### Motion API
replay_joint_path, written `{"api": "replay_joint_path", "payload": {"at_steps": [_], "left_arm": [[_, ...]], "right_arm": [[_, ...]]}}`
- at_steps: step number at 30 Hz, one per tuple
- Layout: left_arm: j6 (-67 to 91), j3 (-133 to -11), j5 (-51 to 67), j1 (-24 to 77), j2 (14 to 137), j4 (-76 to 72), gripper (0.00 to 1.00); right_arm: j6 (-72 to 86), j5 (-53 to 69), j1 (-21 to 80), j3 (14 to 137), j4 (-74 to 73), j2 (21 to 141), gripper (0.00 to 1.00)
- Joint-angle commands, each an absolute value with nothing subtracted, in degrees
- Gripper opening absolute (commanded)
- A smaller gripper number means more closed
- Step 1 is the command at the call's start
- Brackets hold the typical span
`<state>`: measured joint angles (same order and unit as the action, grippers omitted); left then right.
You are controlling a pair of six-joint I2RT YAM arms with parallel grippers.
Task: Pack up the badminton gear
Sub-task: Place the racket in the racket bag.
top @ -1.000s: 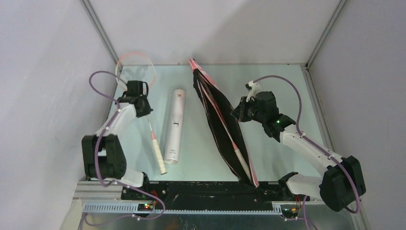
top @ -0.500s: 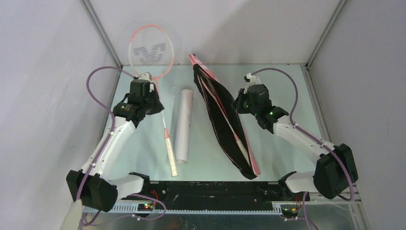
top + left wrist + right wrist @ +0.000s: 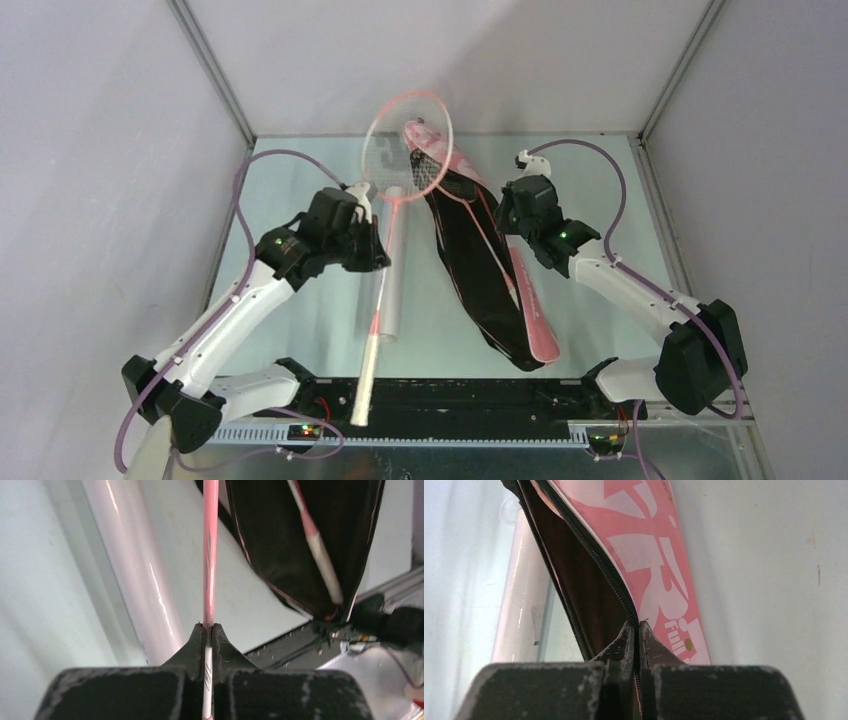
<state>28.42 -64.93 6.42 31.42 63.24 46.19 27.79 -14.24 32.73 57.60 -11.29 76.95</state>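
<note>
My left gripper (image 3: 374, 256) (image 3: 209, 628) is shut on the thin shaft of a pink-framed racket (image 3: 407, 146) (image 3: 210, 555). The racket is held above the table, its head over the far end of the bag and its white handle (image 3: 364, 382) reaching past the near rail. The long white tube (image 3: 393, 270) (image 3: 132, 570) lies under the shaft. The pink and black racket bag (image 3: 478, 262) (image 3: 644, 545) lies open at centre right. My right gripper (image 3: 511, 216) (image 3: 638, 625) is shut on its zipper edge. A second racket's handle (image 3: 322, 565) shows inside the bag (image 3: 295, 535).
White enclosure walls stand close on the left, right and far sides. A black rail (image 3: 450, 395) with wiring runs along the near edge between the arm bases. Purple cables loop above both arms. The tube (image 3: 519, 605) lies just left of the bag's opening.
The left arm has swung the racket right, from the left wall to above the tube and the bag's far end. The right gripper has kept its hold; more of the bag's pink side now shows.
</note>
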Motion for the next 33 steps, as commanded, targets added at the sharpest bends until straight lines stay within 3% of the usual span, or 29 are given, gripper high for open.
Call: {"api": "replay_joint_path", "payload": {"at_steps": [1, 7, 18, 29, 33], "left_arm": [[30.6, -63.2, 4.8, 37.1, 62.8, 51.6, 0.0], [33.6, -61.7, 3.2, 46.3, 62.5, 56.9, 0.0], [33.8, -59.4, 0.2, 50.4, 64.6, 62.1, 0.0], [31.6, -69.5, -10.6, 55.5, 75.8, 66.6, 0.0], [30.3, -74.0, -8.9, 56.4, 80.7, 65.3, 0.0]], "right_arm": [[31.5, -15.1, 32.3, 61.6, -9.6, 77.9, 0.0], [33.1, -15.4, 32.1, 63.7, -11.5, 81.2, 0.0], [33.4, -11.6, 31.2, 64.2, -11.7, 82.9, 0.0], [34.2, -10.8, 31.4, 64.2, -12.0, 84.2, 0.0], [34.4, -10.6, 32.5, 64.2, -11.6, 84.8, 0.0]]}}
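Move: My left hand still holds the racket by the shaft, head pointing forward. The racket bag's middle lies about 13 cm ahead of that hand, 20 cm to its right and 15 cm below, with the first racket already in it. The shuttle tube's middle is roughly 8 cm ahead, 2 cm left and 13 cm below. From my right hand, which keeps pinching the bag's zip edge, the bag's middle is some 5 cm left, 2 cm ahead and 9 cm lower. I swing the racket head rightward over the open bag mouth by drawing my left hand back about 10 cm and down some 8 cm, rolling its left side up and turning clockwise, roughly 30 degrees in all; near the end it eases forward a couple of centimetres. My right hand keeps its pinch on the zip edge and brings it about 2 cm down and left. ##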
